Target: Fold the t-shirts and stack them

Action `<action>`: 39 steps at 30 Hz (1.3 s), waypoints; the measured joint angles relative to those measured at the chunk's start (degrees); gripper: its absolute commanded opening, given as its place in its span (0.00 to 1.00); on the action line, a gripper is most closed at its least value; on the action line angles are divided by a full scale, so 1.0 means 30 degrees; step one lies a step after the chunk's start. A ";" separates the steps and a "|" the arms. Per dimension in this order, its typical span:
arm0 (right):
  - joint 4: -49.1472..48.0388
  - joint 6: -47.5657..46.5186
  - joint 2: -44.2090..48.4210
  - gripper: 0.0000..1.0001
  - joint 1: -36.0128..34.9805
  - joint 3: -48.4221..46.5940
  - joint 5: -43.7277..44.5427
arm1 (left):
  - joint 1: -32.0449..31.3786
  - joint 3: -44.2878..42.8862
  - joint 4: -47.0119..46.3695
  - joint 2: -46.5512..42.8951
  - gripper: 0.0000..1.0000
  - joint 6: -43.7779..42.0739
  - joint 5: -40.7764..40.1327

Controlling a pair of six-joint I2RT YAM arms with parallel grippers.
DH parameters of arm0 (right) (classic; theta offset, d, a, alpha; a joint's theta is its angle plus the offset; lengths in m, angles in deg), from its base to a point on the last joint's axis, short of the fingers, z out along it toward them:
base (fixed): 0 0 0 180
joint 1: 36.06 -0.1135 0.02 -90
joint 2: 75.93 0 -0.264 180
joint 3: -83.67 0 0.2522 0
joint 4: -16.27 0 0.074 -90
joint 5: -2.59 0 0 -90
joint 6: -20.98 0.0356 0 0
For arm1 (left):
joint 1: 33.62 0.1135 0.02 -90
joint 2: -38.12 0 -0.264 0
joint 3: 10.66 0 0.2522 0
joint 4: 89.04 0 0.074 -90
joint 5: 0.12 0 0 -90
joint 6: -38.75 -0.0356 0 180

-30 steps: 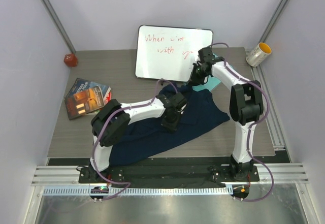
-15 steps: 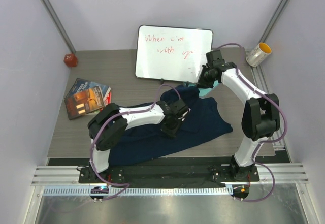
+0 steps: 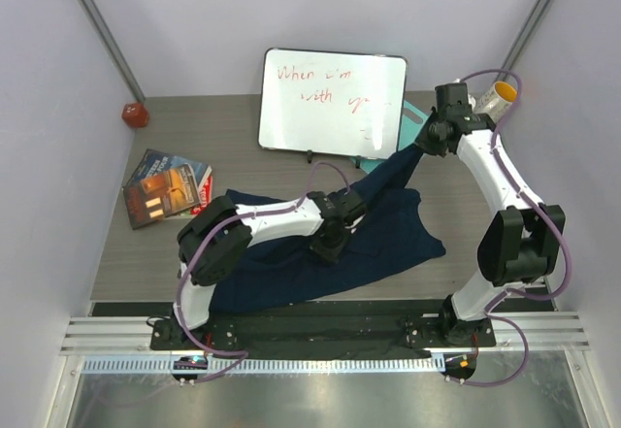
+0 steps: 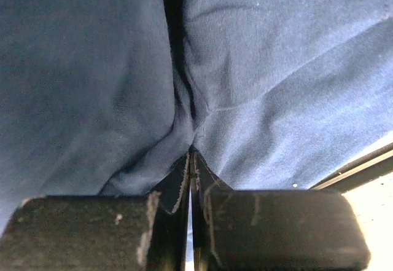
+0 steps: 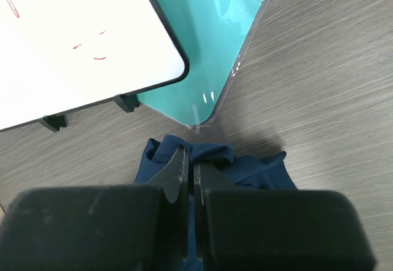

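Observation:
A dark navy t-shirt (image 3: pixel 281 253) lies rumpled across the near middle of the table. My left gripper (image 3: pixel 327 245) is down on its middle, shut, and the cloth (image 4: pixel 258 86) puckers into the closed tips of the left gripper (image 4: pixel 192 155). My right gripper (image 3: pixel 428 143) hangs at the back right beside the whiteboard. It is shut on an edge of the same t-shirt, which stretches up from the table as a taut band (image 3: pixel 388 171). In the right wrist view, bunched navy fabric (image 5: pixel 212 151) sits pinched at the tips of the right gripper (image 5: pixel 192 160).
A whiteboard (image 3: pixel 333 103) with red writing stands at the back. A teal board (image 3: pixel 411 120) lies flat behind it, also in the right wrist view (image 5: pixel 209 31). Books (image 3: pixel 165 187) lie at the left, a red object (image 3: pixel 134 115) at the back left, a yellow-lined cup (image 3: pixel 495 104) at the back right.
My right gripper has swung right and away from the whiteboard's front, drawing the t-shirt's edge out into a stretched band. The left gripper has stayed on the shirt's middle.

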 measured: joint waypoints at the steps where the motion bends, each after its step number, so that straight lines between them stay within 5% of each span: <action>1: 0.0124 0.0000 0.0000 0.01 0.0102 -0.0109 0.0073 | -0.0029 -0.0386 0.0401 0.0313 0.00 -0.0007 -0.0044; 20: 0.1537 0.0102 -0.5071 0.01 0.0809 -0.6790 -0.2557 | 0.0036 -0.5129 0.5158 0.3555 0.00 -0.0488 -0.0270; 29: 0.1734 0.0117 -0.6535 0.01 0.0627 -0.9275 -0.5391 | 0.0736 -0.4954 0.4830 0.2922 0.16 0.0131 0.0335; 39: 0.1064 0.0080 -0.6564 0.01 0.0583 -0.8881 -0.5909 | 0.3162 -0.5326 0.3861 0.2565 0.28 0.0663 -0.2251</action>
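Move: The right hand holds the t-shirt's corner high; the whiteboard's near right corner lies about 7 cm ahead, 8 cm left and 16 cm below it, the whiteboard's middle some 20 cm ahead and 23 cm left, and the teal sheet about 12 cm ahead and 5 cm left. The left hand's shut fingertips rest on the t-shirt, whose far edge is roughly 16 cm straight ahead. Forward about 9 cm goes the right hand, drifting slightly right at first and then swinging about 6 cm left, ending a little higher; it turns some 10 degrees counter-clockwise and keeps its pinch, carrying the t-shirt's corner over the whiteboard's near right corner. The left hand stays pressed on the shirt, tilting about 10 degrees, then opens its fingers a quarter and moves forward about 8 cm, slightly up and left. ##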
